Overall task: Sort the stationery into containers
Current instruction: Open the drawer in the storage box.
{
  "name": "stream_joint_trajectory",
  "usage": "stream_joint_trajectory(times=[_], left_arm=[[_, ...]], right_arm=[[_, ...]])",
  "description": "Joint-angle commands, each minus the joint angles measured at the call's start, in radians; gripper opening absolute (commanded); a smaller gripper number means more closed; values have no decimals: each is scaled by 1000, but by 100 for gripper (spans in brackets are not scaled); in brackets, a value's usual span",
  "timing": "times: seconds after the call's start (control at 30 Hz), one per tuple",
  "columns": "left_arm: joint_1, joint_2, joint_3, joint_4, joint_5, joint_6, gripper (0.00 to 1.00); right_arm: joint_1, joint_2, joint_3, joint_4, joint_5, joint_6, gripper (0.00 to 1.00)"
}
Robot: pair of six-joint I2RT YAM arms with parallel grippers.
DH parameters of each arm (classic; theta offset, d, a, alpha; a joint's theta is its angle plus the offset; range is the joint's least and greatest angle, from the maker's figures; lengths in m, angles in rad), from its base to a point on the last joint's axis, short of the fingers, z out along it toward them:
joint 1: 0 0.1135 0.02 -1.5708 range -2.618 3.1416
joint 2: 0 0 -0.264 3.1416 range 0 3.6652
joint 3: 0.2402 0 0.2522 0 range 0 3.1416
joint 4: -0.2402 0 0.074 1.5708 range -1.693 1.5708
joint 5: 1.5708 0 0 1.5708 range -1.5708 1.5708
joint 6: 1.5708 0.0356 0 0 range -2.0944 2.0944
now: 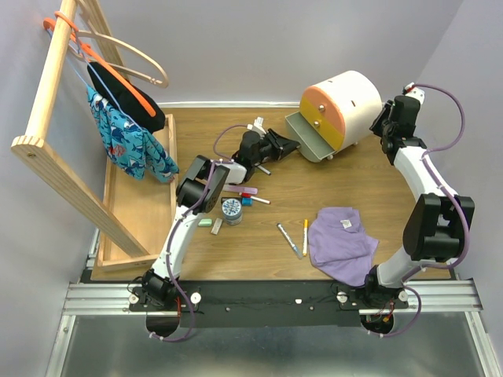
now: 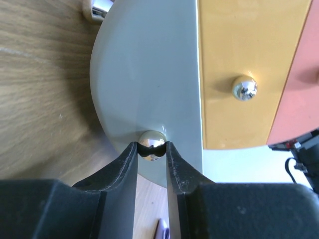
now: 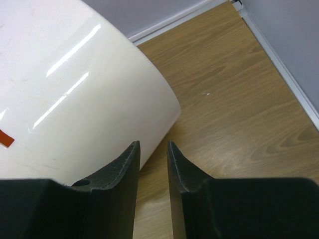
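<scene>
The cream drawer unit [image 1: 351, 98] stands at the back right, its orange drawer [image 1: 321, 102] and yellow drawer [image 1: 328, 123] closed. Its bottom grey drawer [image 1: 309, 137] is pulled out. My left gripper [image 1: 291, 146] [image 2: 152, 145] is shut on that drawer's chrome knob [image 2: 152, 139]. My right gripper [image 1: 383, 124] [image 3: 153, 144] is open and empty beside the unit's cream body [image 3: 75, 94]. The stationery lies mid-table: a round patterned jar [image 1: 232, 209], a pink bar [image 1: 243, 189], and pens [image 1: 289, 239] [image 1: 305, 236].
A purple cloth [image 1: 343, 239] lies front right. A long wooden tray [image 1: 135, 212] and a wooden clothes rack [image 1: 55, 149] with hangers and garments fill the left side. Two small erasers [image 1: 211, 224] sit beside my left arm.
</scene>
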Motion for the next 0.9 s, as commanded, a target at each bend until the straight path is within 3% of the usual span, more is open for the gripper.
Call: stream_joint_trajectory(times=[0.0,0.23,0.27,0.3,0.33,0.63,0.87], left_arm=[[15,-76,-42,130,61,23,18],[23,-90,-80,170,85,8,18],[23,-92,-83,178,90,8,28],[24,-90,-85,178,90,8,56],[23,-89,-83,175,88,11,98],[27,-136,-119,172,120,35,99],[47,-299,-299,25,185,103,99]], right_arm=[[3,-30,-10,17,-13,-2,36],[3,-35,-18,18,-21,3,36],[3,-35,-18,18,-22,3,36],[3,-36,-20,18,-22,3,37],[3,-38,-23,21,-22,1,38],[3,-63,-39,12,-27,4,39],[3,-102,-62,-6,-71,29,40]])
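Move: The left hand still has the lower drawer's knob pinched between its fingers, so the knob sits right at the hand point. The yellow drawer's knob is some 5 cm to the right, 3 cm farther out and 7 cm higher; the storage box's middle is about 15 cm right, 7 cm ahead and 6 cm up. A pen lies roughly 11 cm left, 6 cm back and 5 cm below. From the right hand, the pinched knob is about 25 cm left, level forward, and 12 cm lower. Leftward and back the left hand goes on drawing the drawer out by its pinched knob, slowly, for just under 2 cm. Its fingers then spread wide and let go of the knob; the hand rises some 3 cm with the fingertips tilting slightly up, then backs off towards the base and a little left, away from the box. ##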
